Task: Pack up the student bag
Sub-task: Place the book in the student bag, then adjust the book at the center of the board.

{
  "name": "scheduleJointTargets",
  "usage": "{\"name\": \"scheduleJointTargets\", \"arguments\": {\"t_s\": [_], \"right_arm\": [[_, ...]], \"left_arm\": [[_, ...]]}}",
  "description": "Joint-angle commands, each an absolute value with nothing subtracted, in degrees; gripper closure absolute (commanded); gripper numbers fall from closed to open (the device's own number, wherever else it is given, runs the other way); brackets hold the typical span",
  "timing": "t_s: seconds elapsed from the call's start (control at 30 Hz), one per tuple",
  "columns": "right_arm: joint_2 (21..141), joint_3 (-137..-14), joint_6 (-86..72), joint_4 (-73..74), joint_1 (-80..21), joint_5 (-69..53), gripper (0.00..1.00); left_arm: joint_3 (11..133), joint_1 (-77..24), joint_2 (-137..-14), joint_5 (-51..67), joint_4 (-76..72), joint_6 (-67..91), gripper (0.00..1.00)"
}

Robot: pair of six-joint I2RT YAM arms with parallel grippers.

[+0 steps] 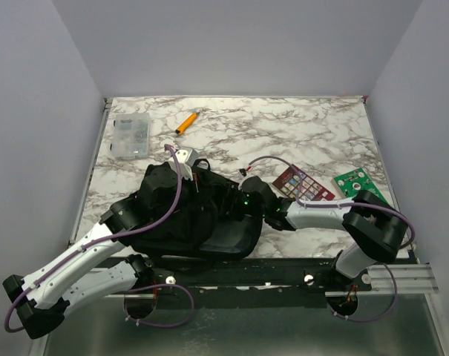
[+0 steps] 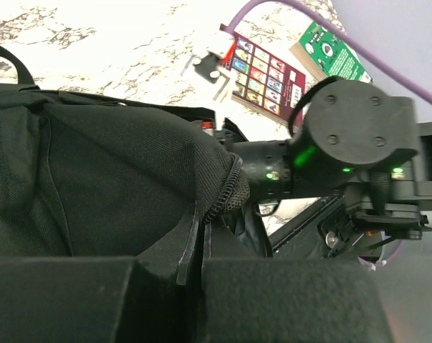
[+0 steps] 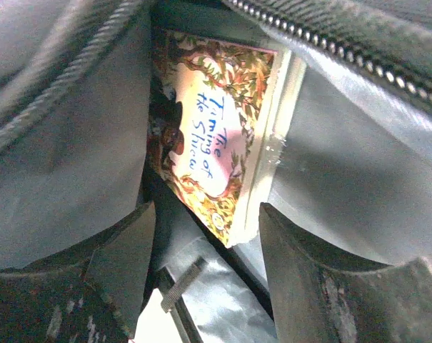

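The student bag (image 1: 176, 215), a large black fabric backpack, lies near the table's front edge, left of centre. My left gripper (image 1: 197, 176) is shut on the fabric of its opening, beside the zipper (image 2: 226, 189), with a flap pinched between the fingers (image 2: 287, 300). My right gripper (image 1: 235, 204) reaches into the opening from the right, its tips hidden by the bag in the top view. In the right wrist view the right gripper (image 3: 207, 214) is open inside the bag (image 3: 358, 164). A book with an ornate cover (image 3: 212, 136) lies in there, its corner between the fingers and touching neither.
A dark red card with small pictures (image 1: 302, 185) and a green book lie right of the bag. A clear plastic box (image 1: 130, 137) and an orange marker (image 1: 185, 122) sit at the back left. Walls enclose the table on three sides.
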State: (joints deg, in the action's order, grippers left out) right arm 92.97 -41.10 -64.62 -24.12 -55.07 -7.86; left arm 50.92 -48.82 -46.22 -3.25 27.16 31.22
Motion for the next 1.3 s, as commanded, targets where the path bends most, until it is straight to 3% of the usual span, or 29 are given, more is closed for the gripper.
{"name": "scheduleJointTargets", "arguments": {"t_s": [0.0,0.07,0.37,0.63,0.83,1.0,1.13,1.27], "right_arm": [[87.2,-43.3,-55.7,-7.3,-55.5,-1.0,0.33],[85.2,-44.3,-52.4,-2.3,-55.5,-0.3,0.28],[69.4,-47.2,-39.9,20.0,-55.4,9.7,0.28],[52.8,-46.7,-38.8,27.9,-55.4,20.6,0.28],[48.9,-47.4,-40.8,32.2,-55.4,32.6,0.27],[49.8,-49.6,-42.0,35.7,-52.0,39.7,0.20],[50.5,-49.5,-39.1,34.1,-42.8,35.9,0.18],[53.7,-45.3,-35.4,28.0,-28.0,20.1,0.15]], "left_arm": [[49.1,-49.0,-45.0,-4.5,24.2,34.9,1.00],[47.4,-49.0,-44.8,-4.9,23.8,35.9,1.00],[42.4,-48.8,-46.8,-7.0,22.8,39.2,1.00],[42.8,-48.4,-52.1,-5.1,22.7,41.2,1.00],[39.4,-48.5,-53.9,0.0,19.7,41.9,1.00],[34.7,-48.4,-54.3,4.7,14.2,41.5,1.00],[34.6,-48.5,-57.2,8.7,11.5,40.6,1.00],[35.0,-48.4,-60.1,13.1,9.8,40.1,0.97]]}}
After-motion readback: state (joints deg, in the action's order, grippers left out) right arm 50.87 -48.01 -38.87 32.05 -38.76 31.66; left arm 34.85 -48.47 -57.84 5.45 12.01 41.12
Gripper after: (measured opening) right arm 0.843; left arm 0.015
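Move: The red picture book lies about 26 cm to the right hand's right, 5 cm ahead and 8 cm below it; the green book is some 20 cm farther right, about level with it. The Shrew book, already released in the bag, is roughly 5 cm left of the right hand, level fore and aft, and 5 cm below. For the left hand, the bag's middle is about 20 cm below and 3 cm back, with no sideways offset. Draw the open right gripper out of the student bag, going about 28 cm to the right and rising some 11 cm, then ease forward towards the red picture book, swinging the fingers clockwise to point forward and down and opening them wider. Meanwhile lower the left hand, still pinching the bag's zipped edge, and tip its fingers further down. ##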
